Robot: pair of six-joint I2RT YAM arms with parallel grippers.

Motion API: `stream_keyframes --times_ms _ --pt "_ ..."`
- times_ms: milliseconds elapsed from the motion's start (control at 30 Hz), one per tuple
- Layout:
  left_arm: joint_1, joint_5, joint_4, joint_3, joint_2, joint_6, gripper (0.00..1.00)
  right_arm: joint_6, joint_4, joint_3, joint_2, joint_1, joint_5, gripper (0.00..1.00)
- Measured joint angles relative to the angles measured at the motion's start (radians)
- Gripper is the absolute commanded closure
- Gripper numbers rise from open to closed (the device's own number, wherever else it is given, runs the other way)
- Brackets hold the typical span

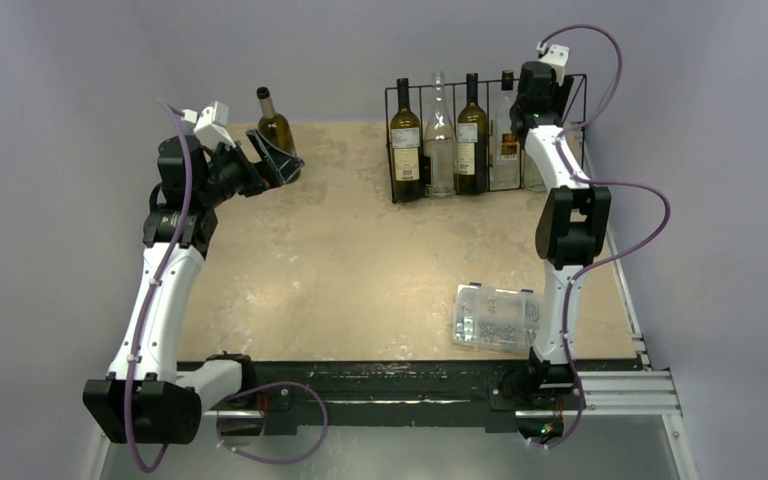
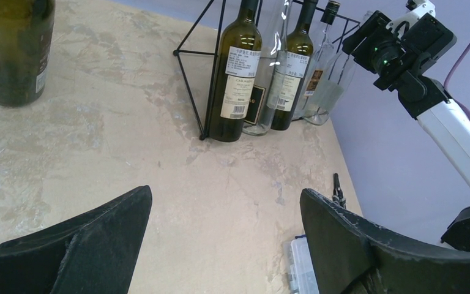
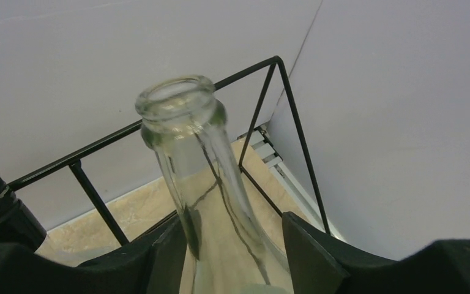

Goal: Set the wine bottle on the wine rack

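The black wire wine rack (image 1: 388,140) (image 2: 211,73) (image 3: 294,116) stands at the back right of the table with several bottles upright in it. My right gripper (image 1: 538,112) (image 3: 232,223) is at its right end, jaws round the neck of a clear glass wine bottle (image 3: 190,141). The left finger lies against the glass, while a gap shows beside the right finger. A green wine bottle (image 1: 275,125) (image 2: 12,49) stands on the table at the back left. My left gripper (image 1: 278,160) (image 2: 226,202) hangs open just in front of it, holding nothing.
A clear plastic parts box (image 1: 497,317) (image 2: 300,263) lies near the front right by the right arm's base. The rack's bottles include dark ones (image 1: 406,140) and clear ones (image 1: 440,135). Walls close in behind and to the right of the rack.
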Motion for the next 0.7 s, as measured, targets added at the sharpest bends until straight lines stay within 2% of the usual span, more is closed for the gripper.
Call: stream_keyframes --times_ms 533,700 --pt "0.045 0.018 0.008 0.0 0.011 -0.004 0.09 0.061 -0.033 0.05 0.045 0.008 -0.053 0.16" --pt "0.045 0.018 0.008 0.0 0.011 -0.004 0.09 0.117 -0.056 -0.018 -0.025 0.008 -0.055 0.12"
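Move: The clear bottle stands between the right fingers in the rack's last free slot, its middle about 1 cm ahead and some 8 cm below that hand. The black-capped bottle's middle is roughly 9 cm to the hand's left and 1 cm ahead, the labelled dark bottle's about 17 cm left and also 1 cm ahead, both about 8 cm lower. From the left hand the clear bottle lies about 29 cm ahead, 57 cm right and 18 cm below. Forward, left and down at once, the right hand eases about 2 cm farther over the rack as its fingers, already parting, go on from half open to nearly wide and come free of the clear bottle. It then draws back about 1.5 cm, rising slightly and rolling some 5 degrees, left side up. The left hand sidles about 1.5 cm to its left, empty and still open. ##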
